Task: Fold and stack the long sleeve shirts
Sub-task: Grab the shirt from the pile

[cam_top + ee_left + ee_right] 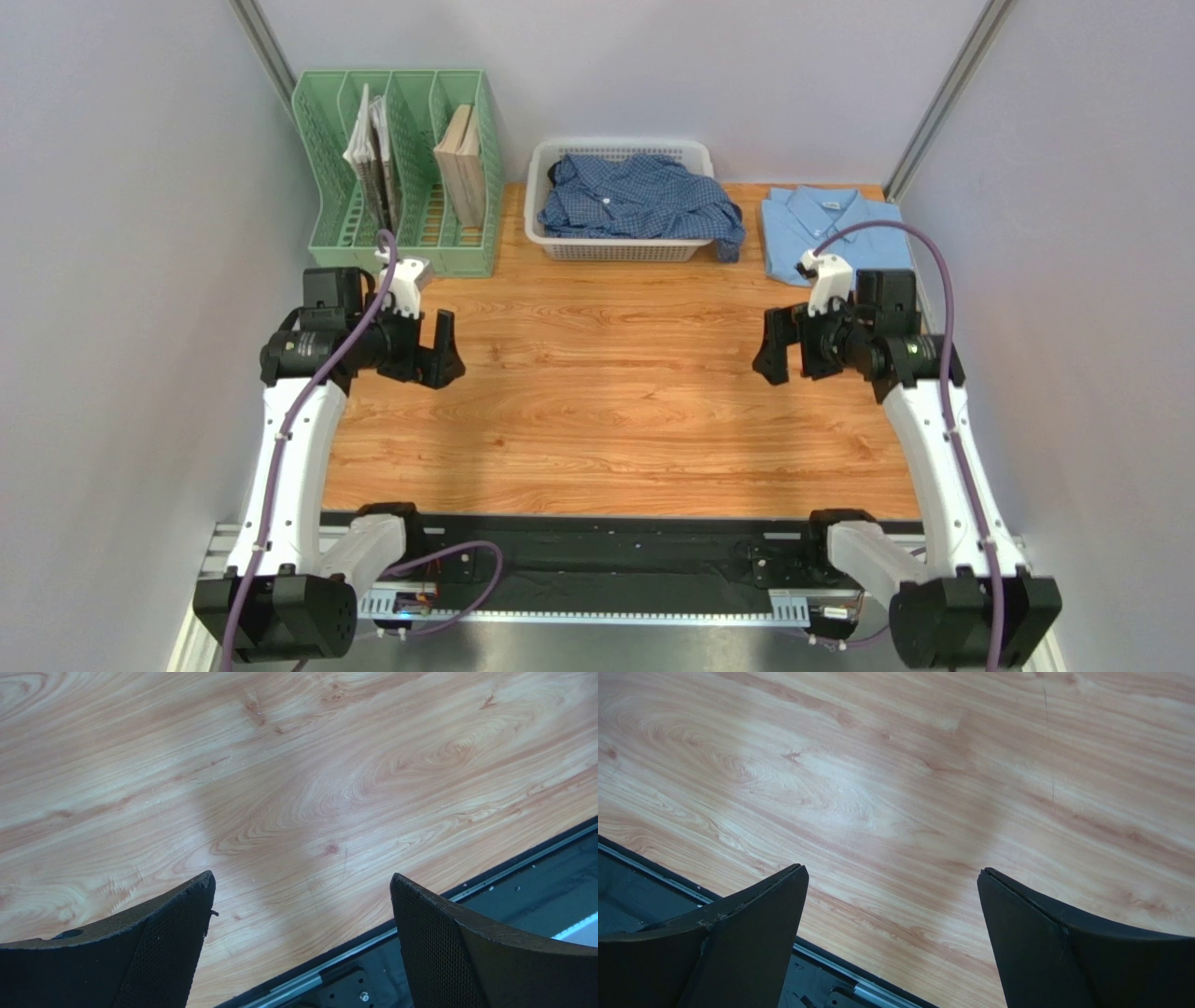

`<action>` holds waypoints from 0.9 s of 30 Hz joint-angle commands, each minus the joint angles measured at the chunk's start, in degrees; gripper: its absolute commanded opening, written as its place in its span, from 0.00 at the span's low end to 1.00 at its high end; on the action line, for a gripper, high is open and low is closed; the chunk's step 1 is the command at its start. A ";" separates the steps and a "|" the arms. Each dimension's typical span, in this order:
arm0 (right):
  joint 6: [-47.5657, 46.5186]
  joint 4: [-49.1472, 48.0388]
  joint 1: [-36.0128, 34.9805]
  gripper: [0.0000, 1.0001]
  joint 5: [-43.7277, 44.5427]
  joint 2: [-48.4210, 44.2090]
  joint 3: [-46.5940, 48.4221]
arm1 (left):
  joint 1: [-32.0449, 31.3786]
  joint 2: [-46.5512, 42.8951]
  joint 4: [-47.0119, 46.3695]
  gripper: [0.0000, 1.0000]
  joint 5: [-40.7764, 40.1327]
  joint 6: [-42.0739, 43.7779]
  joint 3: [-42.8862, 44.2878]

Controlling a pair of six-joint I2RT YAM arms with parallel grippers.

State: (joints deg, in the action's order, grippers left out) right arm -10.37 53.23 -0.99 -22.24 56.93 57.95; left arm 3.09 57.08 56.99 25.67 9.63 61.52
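Observation:
A dark blue checked shirt lies crumpled in a white basket at the back, one part hanging over the basket's right rim. A plain light blue shirt lies folded flat on the table at the back right. My left gripper hovers open over the bare wood at the left, well short of both shirts. My right gripper stands open at the right, just in front of the light blue shirt. Both wrist views show only wood between the left gripper and right gripper fingers.
A green file rack holding books stands at the back left. The wooden table ends at a black rail along the near edge. Grey walls close in on both sides.

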 commanded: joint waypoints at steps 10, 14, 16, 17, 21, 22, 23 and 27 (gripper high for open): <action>-1.58 -6.73 -13.76 1.00 9.13 44.38 52.84 | 0.51 5.41 5.14 0.99 8.25 0.48 9.58; -2.20 -6.47 -18.94 1.00 12.92 57.57 69.46 | 0.60 6.02 7.42 0.99 7.12 0.92 11.07; -2.63 -8.04 -20.27 1.00 15.11 64.16 76.06 | 0.60 6.29 9.10 0.99 6.76 1.18 11.78; -3.07 -9.01 -21.23 1.00 15.99 66.19 77.30 | 0.60 6.46 9.62 0.99 6.67 1.27 12.39; -4.30 -14.64 -23.08 1.00 19.07 75.07 80.56 | 0.60 7.43 10.68 0.99 6.24 1.01 12.66; -4.74 -15.95 -23.35 1.00 19.60 77.87 81.61 | 0.69 7.87 10.68 0.99 6.15 1.01 12.66; -5.36 -16.31 -23.96 1.00 19.86 79.64 82.31 | 0.60 8.05 10.68 0.99 5.71 1.01 12.49; -5.10 -19.03 -24.41 1.00 20.22 84.57 83.03 | 0.60 9.10 11.21 0.99 4.92 1.27 12.05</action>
State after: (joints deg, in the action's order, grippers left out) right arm -14.09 39.48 -25.43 -4.67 138.30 138.43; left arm 3.42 65.32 66.78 31.14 9.72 72.29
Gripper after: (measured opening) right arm 0.998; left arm 0.992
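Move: The checked dark-blue shirt, heaped in the white basket, lies about 36 cm ahead of the right hand, 19 cm to its left and 12 cm below. The folded light-blue shirt is some 30 cm ahead of that hand and 10 cm to its right, about 17 cm down; the green rack stands roughly 35 cm to the left of the heaped shirt, about level with it. From the left hand the heaped shirt lies about 36 cm ahead, 29 cm right and 14 cm below. Heading for the heaped checked shirt, the right hand sweeps fast forward about 33 cm and some 21 cm left, arching up about 10 cm before dropping steeply over the basket to slightly below its starting height. Fingers stay wide open and tip upward by up to 20 degrees on the way; no touch can be seen yet. The left hand just rises 2–3 cm. ##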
